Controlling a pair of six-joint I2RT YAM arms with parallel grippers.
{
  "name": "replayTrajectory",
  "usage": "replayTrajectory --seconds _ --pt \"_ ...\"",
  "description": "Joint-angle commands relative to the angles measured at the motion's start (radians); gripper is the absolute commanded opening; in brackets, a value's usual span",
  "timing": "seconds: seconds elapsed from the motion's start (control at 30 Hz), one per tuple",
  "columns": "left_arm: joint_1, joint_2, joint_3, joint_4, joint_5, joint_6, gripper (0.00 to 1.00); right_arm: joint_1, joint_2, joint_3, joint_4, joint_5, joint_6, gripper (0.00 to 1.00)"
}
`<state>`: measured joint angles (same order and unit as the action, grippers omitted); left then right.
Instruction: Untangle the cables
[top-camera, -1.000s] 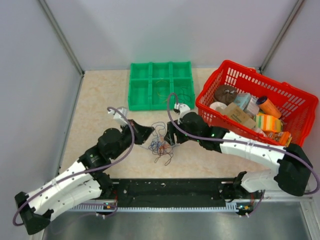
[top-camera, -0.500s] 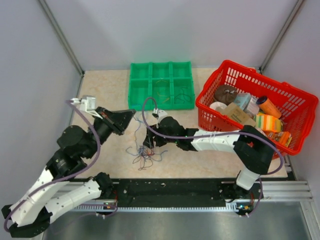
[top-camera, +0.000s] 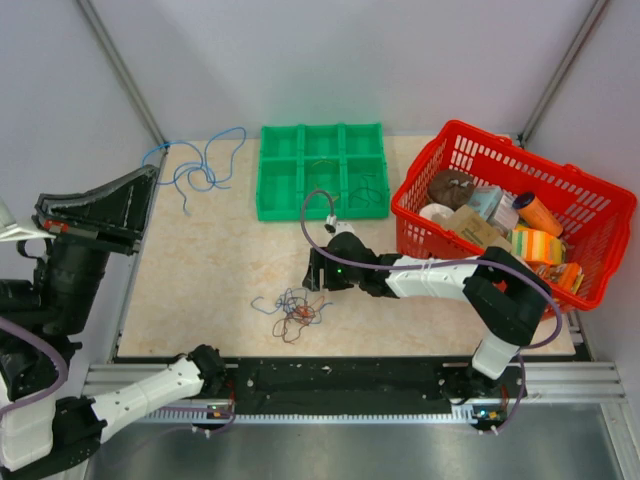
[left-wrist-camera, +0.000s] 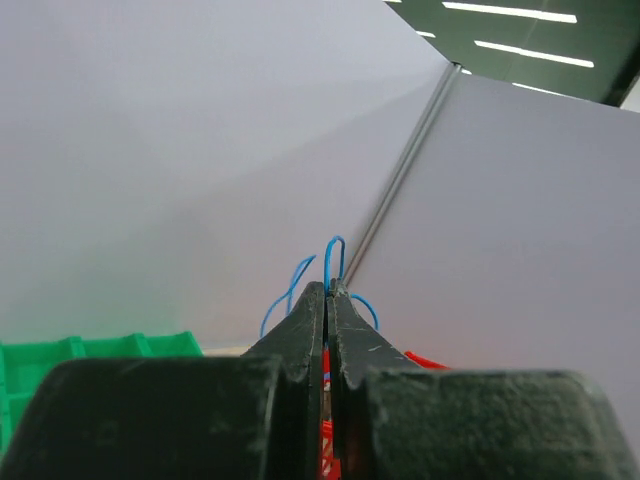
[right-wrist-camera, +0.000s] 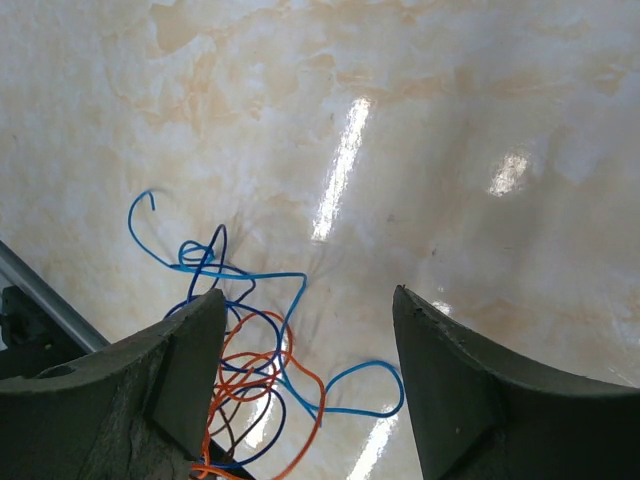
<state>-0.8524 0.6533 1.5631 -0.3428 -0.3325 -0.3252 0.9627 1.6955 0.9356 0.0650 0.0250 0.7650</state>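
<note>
A small tangle of thin cables (top-camera: 293, 310) in blue, orange and dark strands lies on the table near the front edge. One light blue cable (top-camera: 198, 163) hangs apart from it, high at the back left. My left gripper (top-camera: 150, 175) is raised there and shut on this strand; the left wrist view shows blue loops (left-wrist-camera: 335, 262) sticking out past the pressed-together left gripper tips (left-wrist-camera: 330, 290). My right gripper (top-camera: 312, 272) hovers low just right of the tangle, open and holding nothing. In the right wrist view the tangle (right-wrist-camera: 250, 350) lies by the left finger of the right gripper (right-wrist-camera: 308, 298).
A green compartment tray (top-camera: 322, 205) sits at the back centre, with a few thin wires in its cells. A red basket (top-camera: 420, 235) full of groceries stands at the right. Grey walls close in the left side and the back.
My left arm has swung up and to the far left, drawing the light blue cable out of the tangle. The tangle shifted slightly left. My right gripper stayed open beside it.
</note>
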Motion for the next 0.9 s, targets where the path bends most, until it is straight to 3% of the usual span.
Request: replayTrajectory --seconds 0.0,0.17,0.23,0.43,0.87 --pt "0.001 0.104 0.018 -0.007 -0.068 0.083 0.00 -0.002 -0.063 0.003 0.009 -0.020 -0.038 0.67" --pt "0.001 0.215 -0.076 -0.064 -0.356 0.141 0.00 0.027 -0.158 -0.040 0.024 -0.074 -0.148 0.67" --pt "0.021 0.244 -0.153 -0.032 -0.408 0.161 0.00 0.047 -0.215 -0.092 0.054 -0.079 -0.162 0.67" --pt "0.281 0.275 -0.296 0.042 -0.084 -0.014 0.00 0.108 -0.353 -0.240 0.107 -0.066 -0.173 0.67" --pt "0.524 0.560 -0.328 0.209 0.207 -0.186 0.00 0.108 -0.597 -0.258 -0.028 0.019 -0.242 0.68"
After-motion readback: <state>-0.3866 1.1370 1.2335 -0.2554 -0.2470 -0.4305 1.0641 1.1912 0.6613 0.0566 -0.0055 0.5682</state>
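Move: The left hand, high over the near-left table with the blue cable in its shut fingers, has the green tray about 38 cm ahead, 20 cm to its right and 58 cm below; the cable tangle is some 4 cm ahead, 11 cm right and 59 cm below. From the open right hand, low over the table, the tangle lies roughly 7 cm back, 5 cm left and 6 cm below, the tray 27 cm straight ahead, 5 cm lower. Forward and down, about 24 cm each, the left hand swings from its high lift towards the green tray, still pinching the blue cable, its upward-pointing fingers tipping down some 35 degrees and turning counter-clockwise. Meanwhile the right hand, fingers staying open, draws back, up and a little right, away from the tangle. ##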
